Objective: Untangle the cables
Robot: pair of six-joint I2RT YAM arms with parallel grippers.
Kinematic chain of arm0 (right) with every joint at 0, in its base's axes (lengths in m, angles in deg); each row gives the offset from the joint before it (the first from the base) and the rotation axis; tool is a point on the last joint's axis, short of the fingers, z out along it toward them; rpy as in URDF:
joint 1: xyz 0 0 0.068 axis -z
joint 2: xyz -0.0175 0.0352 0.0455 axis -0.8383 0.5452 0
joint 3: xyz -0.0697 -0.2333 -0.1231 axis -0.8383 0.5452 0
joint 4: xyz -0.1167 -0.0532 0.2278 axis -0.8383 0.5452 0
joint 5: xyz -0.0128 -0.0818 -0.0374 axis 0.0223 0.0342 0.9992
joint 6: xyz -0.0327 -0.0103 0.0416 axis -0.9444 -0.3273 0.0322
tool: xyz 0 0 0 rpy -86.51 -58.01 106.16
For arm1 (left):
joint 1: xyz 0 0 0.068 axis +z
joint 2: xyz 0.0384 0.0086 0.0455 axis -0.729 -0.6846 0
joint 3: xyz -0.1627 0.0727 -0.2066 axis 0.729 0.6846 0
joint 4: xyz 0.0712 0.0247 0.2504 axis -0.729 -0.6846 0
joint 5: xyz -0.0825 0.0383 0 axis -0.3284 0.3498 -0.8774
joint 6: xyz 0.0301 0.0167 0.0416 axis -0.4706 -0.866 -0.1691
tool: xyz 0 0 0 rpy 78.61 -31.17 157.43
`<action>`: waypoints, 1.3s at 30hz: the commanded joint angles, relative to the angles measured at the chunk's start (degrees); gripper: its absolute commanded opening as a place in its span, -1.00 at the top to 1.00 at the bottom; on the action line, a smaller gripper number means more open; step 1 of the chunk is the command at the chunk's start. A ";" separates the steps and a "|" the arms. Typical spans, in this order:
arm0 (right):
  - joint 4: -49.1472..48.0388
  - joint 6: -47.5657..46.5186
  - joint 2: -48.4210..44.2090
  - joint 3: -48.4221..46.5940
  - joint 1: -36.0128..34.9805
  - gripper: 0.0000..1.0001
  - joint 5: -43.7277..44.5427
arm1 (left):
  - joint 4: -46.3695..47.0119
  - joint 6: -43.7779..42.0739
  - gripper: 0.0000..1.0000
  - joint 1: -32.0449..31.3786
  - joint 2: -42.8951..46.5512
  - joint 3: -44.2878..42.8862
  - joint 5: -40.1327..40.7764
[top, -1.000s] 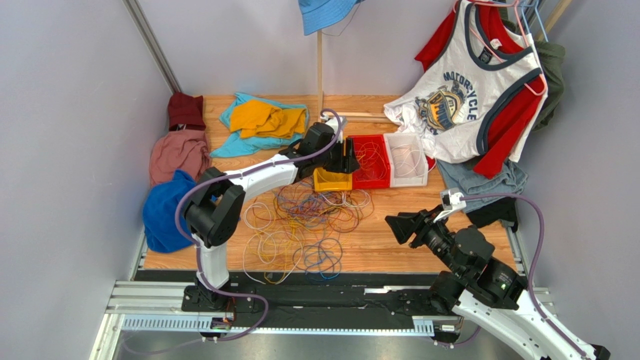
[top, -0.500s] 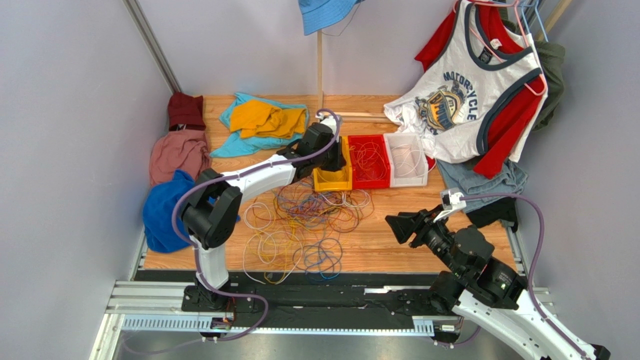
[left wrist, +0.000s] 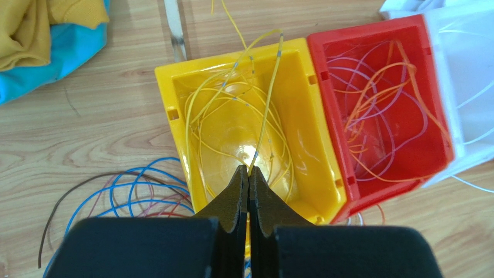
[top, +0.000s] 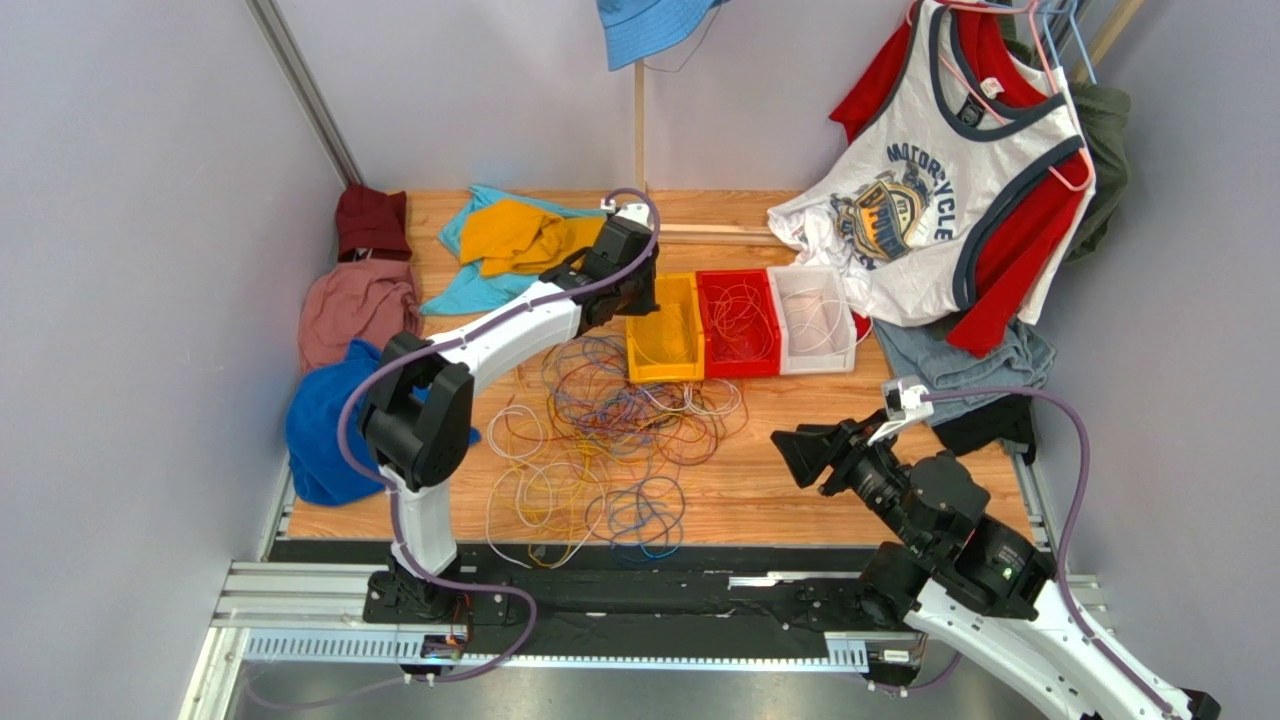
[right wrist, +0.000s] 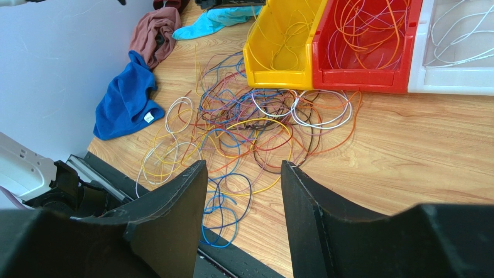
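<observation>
A tangle of thin cables point(top: 616, 435) in yellow, orange, blue, purple, red and white lies on the wooden table point(top: 781, 480); the right wrist view shows this tangle point(right wrist: 249, 127) too. Behind it stand a yellow bin point(top: 666, 365), a red bin point(top: 741, 368) and a white bin point(top: 819, 365), each with cables inside. My left gripper point(left wrist: 249, 169) is shut at the yellow bin's point(left wrist: 232, 55) far left edge, with a yellow cable point(left wrist: 268, 98) running from its tips into the bin. My right gripper point(right wrist: 243, 165) hangs open above the table's near right, apart from the tangle.
Clothes ring the table: a blue cloth point(top: 323, 428), a pink one point(top: 353, 308), a maroon one point(top: 371, 221), and a teal and yellow pile point(top: 526, 240). Shirts point(top: 932, 180) hang at the back right. A wooden pole point(top: 639, 135) stands behind the bins.
My left gripper closed and drew back to the left from over the yellow bin. The right arm has not moved.
</observation>
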 commanded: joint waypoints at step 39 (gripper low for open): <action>-1.04 0.06 -1.56 -0.47 -0.12 -0.06 0.36 | 3.25 -3.63 -0.12 -1.76 12.41 6.20 5.09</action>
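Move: The left gripper already pinches the yellow cable above the yellow bin, whose middle lies about 1 cm ahead, 1 cm right and 11 cm below. Level with that bin, the red bin is about 11 cm to the hand's right and the white bin 21 cm. The cable tangle lies about 10 cm back and 2 cm left, on the table. From the right hand, the yellow bin is roughly 26 cm ahead, 16 cm left and 18 cm down. Lower the left gripper almost straight down about 7 cm into the yellow bin, fingers still shut on the yellow cable and tipping down slightly. Pause briefly at the bottom, open to about half and let go of the cable, then lift back up out of the bin some 10 cm, easing back slightly. ##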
